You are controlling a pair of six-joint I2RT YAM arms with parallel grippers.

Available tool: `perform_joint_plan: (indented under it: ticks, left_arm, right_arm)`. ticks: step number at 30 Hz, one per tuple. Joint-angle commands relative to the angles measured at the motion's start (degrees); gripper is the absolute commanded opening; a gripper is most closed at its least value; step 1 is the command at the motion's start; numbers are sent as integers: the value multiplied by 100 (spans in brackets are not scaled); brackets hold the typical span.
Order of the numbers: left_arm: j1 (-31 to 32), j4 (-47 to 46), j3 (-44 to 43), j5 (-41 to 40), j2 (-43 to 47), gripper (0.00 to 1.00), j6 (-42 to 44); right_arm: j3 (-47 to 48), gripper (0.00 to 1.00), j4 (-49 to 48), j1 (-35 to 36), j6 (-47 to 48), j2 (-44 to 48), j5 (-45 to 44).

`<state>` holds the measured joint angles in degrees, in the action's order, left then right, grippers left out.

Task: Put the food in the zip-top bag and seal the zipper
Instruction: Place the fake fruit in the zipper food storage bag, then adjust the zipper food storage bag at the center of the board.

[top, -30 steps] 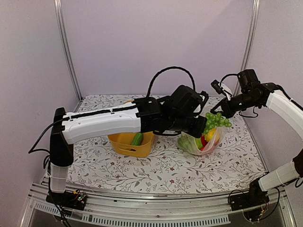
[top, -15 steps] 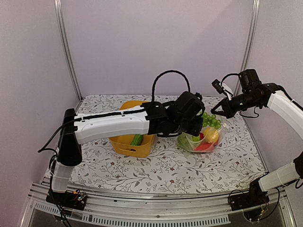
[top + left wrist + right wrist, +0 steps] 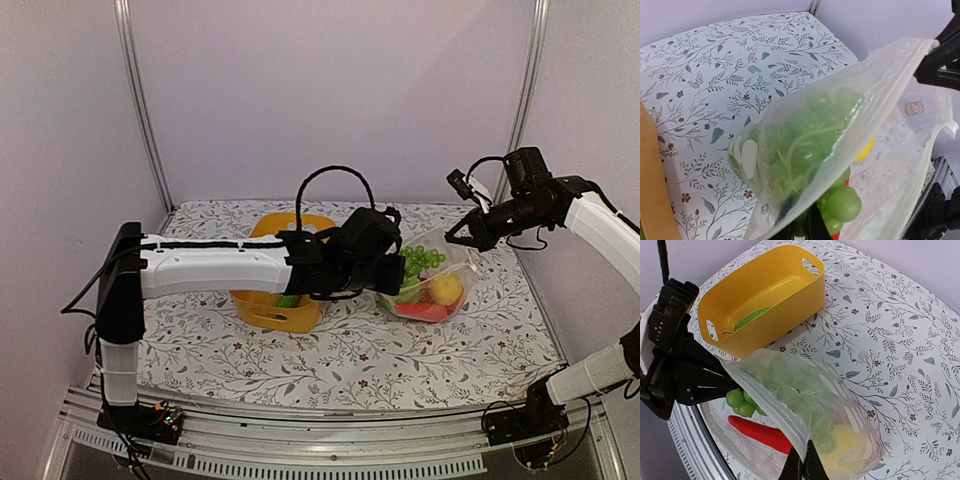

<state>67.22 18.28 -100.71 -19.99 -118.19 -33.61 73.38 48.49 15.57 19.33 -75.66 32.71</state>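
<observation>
The clear zip-top bag (image 3: 437, 290) lies on the cloth with its mouth lifted towards the arms. My right gripper (image 3: 462, 233) is shut on the upper rim (image 3: 804, 466), where the zipper (image 3: 771, 402) runs. My left gripper (image 3: 398, 268) reaches into the mouth, shut on a bunch of green grapes (image 3: 840, 202); its fingers (image 3: 815, 227) barely show under the plastic. The grapes (image 3: 420, 258) sit half inside the bag. Other food lies inside: a red pepper (image 3: 760, 432) and a yellow piece (image 3: 847, 440).
A yellow basket (image 3: 262, 305) stands left of the bag, with one green vegetable (image 3: 753, 317) in it. The left arm stretches over the basket. Frame posts and walls stand close behind and at the right.
The left gripper has drawn back to the left and sunk, carrying the grapes from above the bag into its mouth. The right gripper has kept its hold in place.
</observation>
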Motion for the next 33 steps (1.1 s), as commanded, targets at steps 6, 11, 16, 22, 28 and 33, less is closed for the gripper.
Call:
perform_joint_plan:
  ticks: [6,11,16,22,28,33]
  left_arm:
    - [-295,-539,-563,985,-162,16,-169]
    - [-175,-505,-975,1676,-172,48,763]
    - [69,-374,-1031,2016,193,58,2057]
    - [558,512,-535,2175,689,61,3840]
    - [705,1367,-285,1105,635,64,4129]
    - [705,1468,-121,456,573,67,4550]
  right_arm:
    - [-56,0,39,-26,62,98,43]
    - [-85,0,12,-22,59,82,39]
    - [-16,0,12,-24,44,12,122]
    - [-57,0,33,-19,101,133,112]
    - [-243,0,11,-24,204,212,262]
    - [-317,0,39,-19,296,258,421]
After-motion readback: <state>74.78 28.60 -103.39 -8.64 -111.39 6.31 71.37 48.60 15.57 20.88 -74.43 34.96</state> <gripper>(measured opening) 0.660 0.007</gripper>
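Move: The left hand already pinches the green grapes inside the bag's mouth. The bag's middle lies about 5 cm to its right, roughly level ahead and some 11 cm below. The yellow fruit lies about 8 cm right, 2 cm back and 10 cm below, the red pepper about 4 cm right, 4 cm back and 13 cm below. For the right hand, which already grips the rim, the bag's middle is about 5 cm left, 2 cm back and 14 cm below. The left fingers let go of the grapes in the bag, opening to about two thirds as the hand lifts some 8 cm and shifts left. It then draws back about 12 cm, clear of the bag's mouth, swinging about 40 degrees clockwise to point more to the right, and finally sinks a few centimetres. The right hand keeps its pinch on the rim, easing back about a centimetre at the end. ##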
